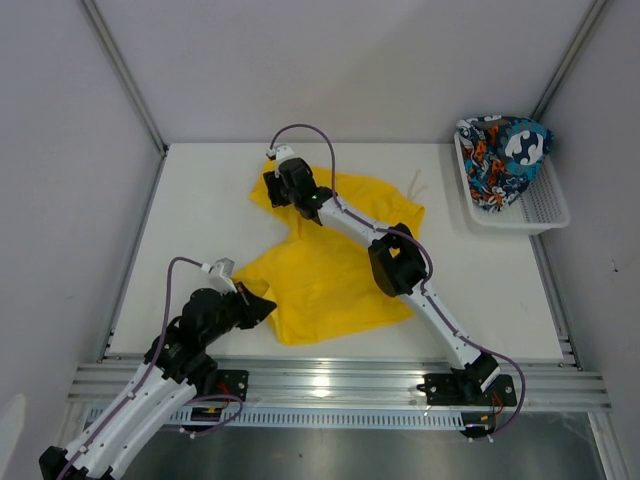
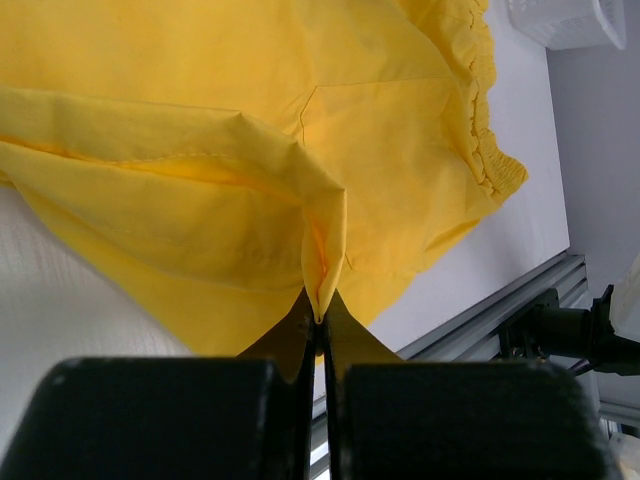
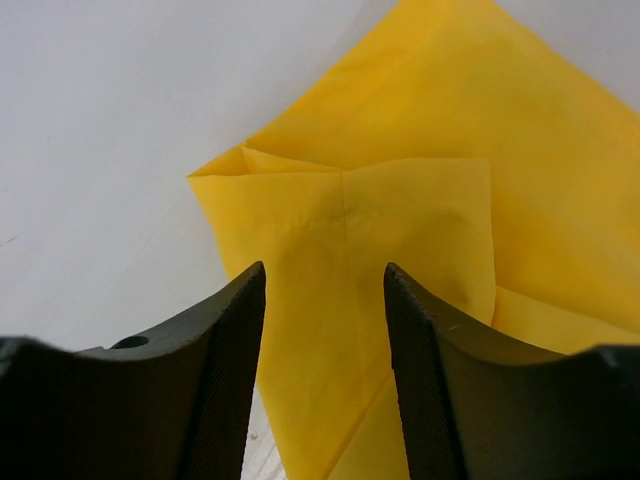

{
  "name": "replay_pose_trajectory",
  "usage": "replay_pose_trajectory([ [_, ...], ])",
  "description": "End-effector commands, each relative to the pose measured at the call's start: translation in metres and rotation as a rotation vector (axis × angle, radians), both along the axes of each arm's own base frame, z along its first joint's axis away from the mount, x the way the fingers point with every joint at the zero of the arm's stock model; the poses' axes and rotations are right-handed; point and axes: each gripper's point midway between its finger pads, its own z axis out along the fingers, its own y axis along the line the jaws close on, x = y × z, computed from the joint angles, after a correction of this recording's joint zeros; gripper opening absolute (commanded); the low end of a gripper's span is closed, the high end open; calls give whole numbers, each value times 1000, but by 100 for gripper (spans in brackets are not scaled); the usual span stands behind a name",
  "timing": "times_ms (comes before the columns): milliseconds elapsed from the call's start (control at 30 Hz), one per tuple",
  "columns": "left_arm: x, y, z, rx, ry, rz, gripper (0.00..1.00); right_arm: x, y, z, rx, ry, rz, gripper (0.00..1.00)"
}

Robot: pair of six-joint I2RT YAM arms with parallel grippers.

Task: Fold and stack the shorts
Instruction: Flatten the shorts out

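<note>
The yellow shorts [image 1: 330, 270] lie spread on the white table. My left gripper [image 1: 262, 305] is shut on a pinched fold at their near left hem; in the left wrist view the yellow cloth [image 2: 250, 200] rises from the closed fingertips [image 2: 322, 318]. My right gripper [image 1: 278, 195] is open over the far left corner of the shorts; in the right wrist view the yellow corner [image 3: 345, 215] lies between and beyond the spread fingers [image 3: 325, 275]. The printed teal, orange, black and white shorts [image 1: 502, 157] sit bunched in the basket at the far right.
A white mesh basket [image 1: 540, 210] stands at the table's far right edge. A white drawstring [image 1: 418, 185] pokes out past the shorts' far right side. Metal rails [image 1: 330, 385] run along the near edge. Grey walls close in left, back and right.
</note>
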Motion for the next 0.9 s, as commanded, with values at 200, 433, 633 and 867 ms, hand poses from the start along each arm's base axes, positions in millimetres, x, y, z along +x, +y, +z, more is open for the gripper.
replay_pose_trajectory([
  [200, 1, -2, 7, -13, -17, 3, 0, -8, 3, -10, -45, 53, 22, 52],
  [433, 1, -3, 6, -17, -16, -2, 0, -16, -11, -37, -131, 114, 2, 51],
  [633, 1, -3, 3, -16, -13, -4, 0, -16, -11, -36, -123, 109, 11, 19],
  [867, 0, -3, 2, -14, -11, -4, 0, -16, -6, -10, -104, 45, 18, 0],
])
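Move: The far leg of the shorts lies under the right hand; the spot to grab is about 2 cm back, 1 cm right and 4 cm below. The hem's left corner is some 6 cm left and 2 cm ahead; the notch between the legs is about 10 cm back and 4 cm right. From the left hand, still pinching the near leg, that grab spot is roughly 32 cm ahead, 2 cm right and 7 cm lower. The right hand sinks about 4 cm, easing slightly back, and shuts its half-open fingers on the far leg's cloth. ##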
